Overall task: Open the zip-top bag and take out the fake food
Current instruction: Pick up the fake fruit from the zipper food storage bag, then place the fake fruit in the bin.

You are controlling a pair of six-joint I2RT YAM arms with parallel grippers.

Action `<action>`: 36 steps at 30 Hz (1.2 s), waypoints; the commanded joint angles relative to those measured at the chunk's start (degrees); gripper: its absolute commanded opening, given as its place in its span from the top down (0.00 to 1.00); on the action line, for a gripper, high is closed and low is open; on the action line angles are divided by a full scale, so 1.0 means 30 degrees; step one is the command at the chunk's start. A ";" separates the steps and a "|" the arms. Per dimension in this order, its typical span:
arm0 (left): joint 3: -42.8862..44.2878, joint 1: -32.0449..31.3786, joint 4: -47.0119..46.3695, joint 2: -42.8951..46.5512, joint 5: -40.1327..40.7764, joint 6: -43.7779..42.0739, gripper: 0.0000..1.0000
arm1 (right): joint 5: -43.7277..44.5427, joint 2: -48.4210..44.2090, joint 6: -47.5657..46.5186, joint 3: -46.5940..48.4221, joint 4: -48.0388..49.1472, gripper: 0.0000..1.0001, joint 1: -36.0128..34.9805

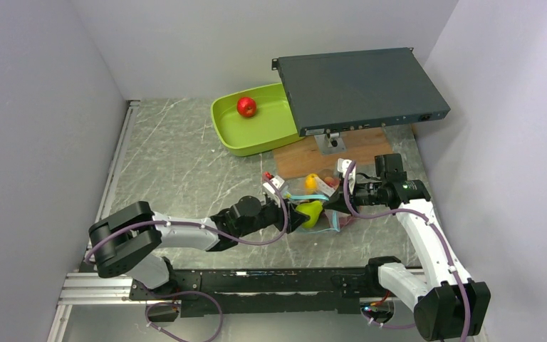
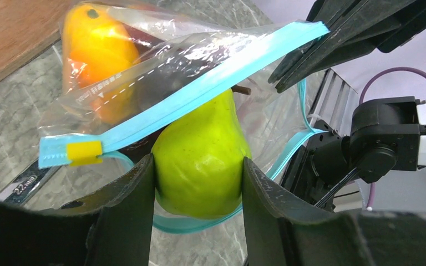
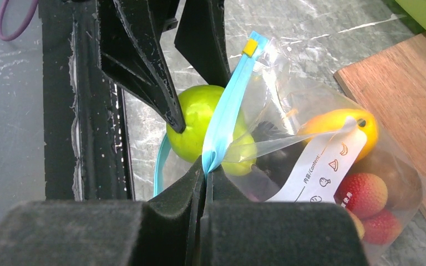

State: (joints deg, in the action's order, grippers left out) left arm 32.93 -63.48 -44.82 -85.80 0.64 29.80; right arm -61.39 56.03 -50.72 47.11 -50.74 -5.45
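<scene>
The zip-top bag (image 1: 325,194) lies clear and open-mouthed at mid-table. My right gripper (image 3: 206,169) is shut on its blue zip strip (image 3: 227,105) and holds the top lip up. At the mouth, my left gripper (image 2: 198,162) is shut on a green pear (image 2: 199,158), both fingers pressed against its sides. The pear (image 1: 312,212) sits half out of the opening, over the lower blue lip. Inside the bag remain an orange-yellow mango (image 3: 335,122), a dark eggplant (image 3: 272,158) and red bumpy fruit (image 3: 363,194). A red apple (image 1: 246,107) lies in the tray.
The lime-green tray (image 1: 253,142) stands at the back. A dark flat box (image 1: 360,89) on a stand overhangs a wooden board (image 1: 306,160) behind the bag. A wrench (image 2: 22,183) lies partly under the bag. Grey walls close in both sides.
</scene>
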 commanded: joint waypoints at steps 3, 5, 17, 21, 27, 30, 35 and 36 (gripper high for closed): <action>-0.0549 0.0373 -0.0636 0.1505 -0.1127 -0.1255 1.00 | -0.0072 -0.0126 -0.0041 -0.0002 0.0478 1.00 -0.0033; -0.0730 0.0439 -0.0276 0.2099 -0.1304 -0.1888 1.00 | -0.0062 -0.0140 -0.0028 -0.0001 0.0472 1.00 -0.0047; -0.2499 0.1297 0.1209 0.6140 -0.3450 -0.4942 1.00 | -0.0099 -0.0099 -0.0253 0.0028 0.0309 1.00 -0.0033; -0.3016 0.2502 0.1888 0.7602 -0.3777 -0.4798 1.00 | -0.0103 -0.0097 -0.0293 0.0032 0.0273 1.00 -0.0046; -0.2849 0.4807 0.3901 0.9136 -0.3331 -0.4776 1.00 | -0.0097 -0.0039 -0.0320 0.0030 0.0269 1.00 -0.0048; -0.2903 0.5764 0.4209 0.9868 -0.2371 -0.4703 1.00 | -0.0091 -0.0028 -0.0320 0.0021 0.0254 1.00 -0.0063; -0.2449 0.7223 0.4921 1.0398 -0.0350 -0.4350 1.00 | -0.0078 0.0029 -0.0350 0.0028 0.0273 1.00 -0.0056; -0.2205 0.7565 0.5169 1.0303 -0.0283 -0.4179 1.00 | -0.0098 0.0049 -0.0364 0.0028 0.0273 1.00 -0.0050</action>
State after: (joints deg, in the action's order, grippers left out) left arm 23.70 -43.59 -31.09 -55.66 -4.89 16.21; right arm -61.12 56.03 -50.78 47.11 -50.70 -5.45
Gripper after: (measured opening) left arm 0.527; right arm 0.009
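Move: The left hand already pinches the green pear, still partly in the mouth of the zipper bag. The green tray it is bound for lies some 32 cm ahead, 14 cm to the left and 10 cm below. The wrench lies about 7 cm ahead, 6 cm left and 11 cm down, and the mango in the bag 10 cm ahead, 2 cm right and 7 cm down. From the right hand, the tray is some 32 cm ahead, 21 cm left and 13 cm below. Keeping its pinch on the pear, the left hand first eases out of the bag's mouth, about 4 cm to the left and 4 cm up with a slight draw back, rolling so that its front side lifts some 15 degrees, while the right hand stays put with its shut fingers gripping the bag's blue zip strip. Once clear it speeds up, sweeping another 9 cm left and 8 cm forward over the table towards the green tray, still rising a little and swinging counter-clockwise at the end. ##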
